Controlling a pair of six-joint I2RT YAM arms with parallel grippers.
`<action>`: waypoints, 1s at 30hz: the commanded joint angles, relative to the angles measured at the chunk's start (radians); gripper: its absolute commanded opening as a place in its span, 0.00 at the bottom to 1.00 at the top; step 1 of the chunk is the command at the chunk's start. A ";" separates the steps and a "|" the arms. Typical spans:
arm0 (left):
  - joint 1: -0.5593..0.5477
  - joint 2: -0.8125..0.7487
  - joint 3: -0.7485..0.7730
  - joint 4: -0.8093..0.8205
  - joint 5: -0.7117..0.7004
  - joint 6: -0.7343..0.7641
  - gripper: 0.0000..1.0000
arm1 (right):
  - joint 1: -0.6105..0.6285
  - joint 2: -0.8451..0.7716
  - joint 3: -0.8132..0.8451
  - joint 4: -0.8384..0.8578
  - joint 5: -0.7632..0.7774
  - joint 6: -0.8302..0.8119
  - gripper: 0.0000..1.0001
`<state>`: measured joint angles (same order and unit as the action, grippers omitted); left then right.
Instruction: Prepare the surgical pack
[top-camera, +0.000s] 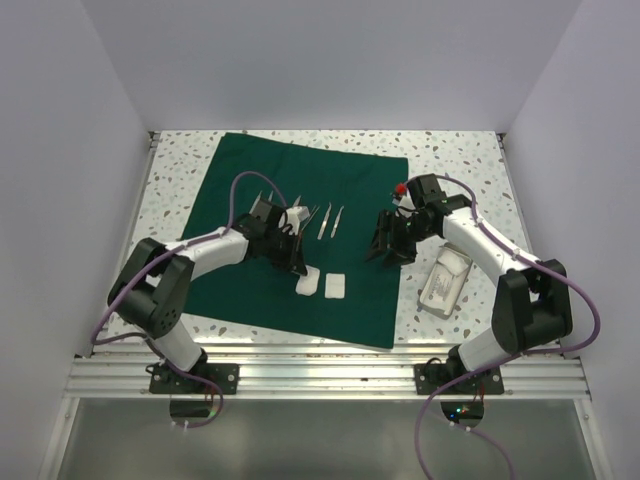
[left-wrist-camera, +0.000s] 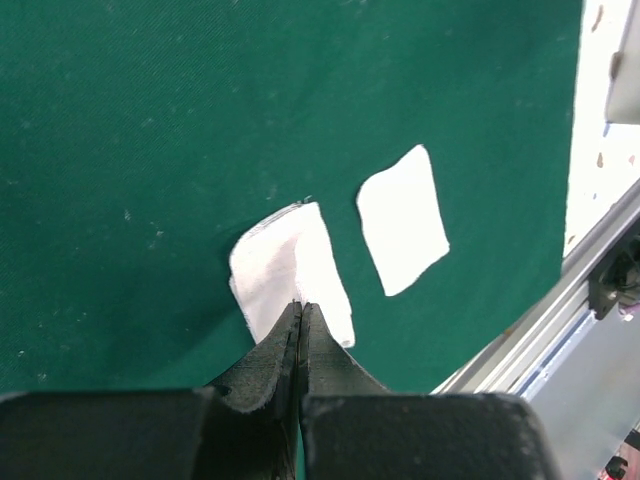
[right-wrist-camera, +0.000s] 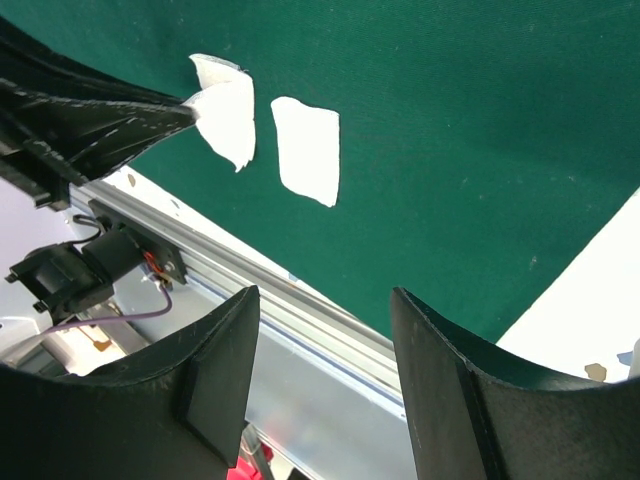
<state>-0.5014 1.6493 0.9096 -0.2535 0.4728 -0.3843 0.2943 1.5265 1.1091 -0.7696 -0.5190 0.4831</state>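
The dark green drape (top-camera: 250, 290) lies spread on the table. Two white gauze squares sit near its front edge. My left gripper (top-camera: 299, 268) is shut, and its tips (left-wrist-camera: 301, 306) pinch the left gauze square (left-wrist-camera: 280, 265), which curls up a little. The other gauze square (left-wrist-camera: 402, 220) lies flat just beside it. Two steel tweezers (top-camera: 329, 220) rest further back on the drape. My right gripper (right-wrist-camera: 325, 300) hangs open and empty over the drape's front right part. The small metal tray (top-camera: 446, 280) stands on the table to the right of the drape.
An aluminium rail (top-camera: 330, 370) runs along the table's front edge, just beyond the drape's hem. White walls close the table in at the back and sides. The speckled tabletop (top-camera: 460, 160) shows around the drape.
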 joint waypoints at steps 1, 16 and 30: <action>0.006 0.018 0.006 0.028 -0.014 -0.007 0.00 | 0.000 -0.008 0.003 0.015 -0.022 0.009 0.59; 0.006 -0.035 0.020 -0.013 -0.089 0.001 0.50 | 0.006 -0.003 -0.020 0.050 -0.047 0.045 0.59; -0.008 -0.224 -0.023 -0.115 -0.112 -0.045 0.62 | 0.072 0.092 -0.045 0.107 -0.075 0.045 0.62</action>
<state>-0.5053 1.4883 0.9001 -0.3386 0.3641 -0.4023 0.3420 1.5890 1.0710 -0.7002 -0.5537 0.5304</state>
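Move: The gauze lying on the cloth, onto which the left hand is bringing the gauze still pinched in its fingers, is centred about 2 cm back, 1 cm right and some 3 cm below that hand. The single gauze beside it lies roughly 7 cm right and 3 cm back of the left hand; the tweezers are about 13 cm ahead and 1 cm right. From the right hand, the aimed-at gauze is about 16 cm left, 1 cm back and 10 cm lower. The pinched gauze is lowered some 1.5 cm by the left hand onto the gauze beneath and let go as the fingers open a little past half; then that hand rises about 5 cm clear, drifting slightly left. Late on, the right hand, still open, starts left and down by a couple of centimetres towards the gauzes. ##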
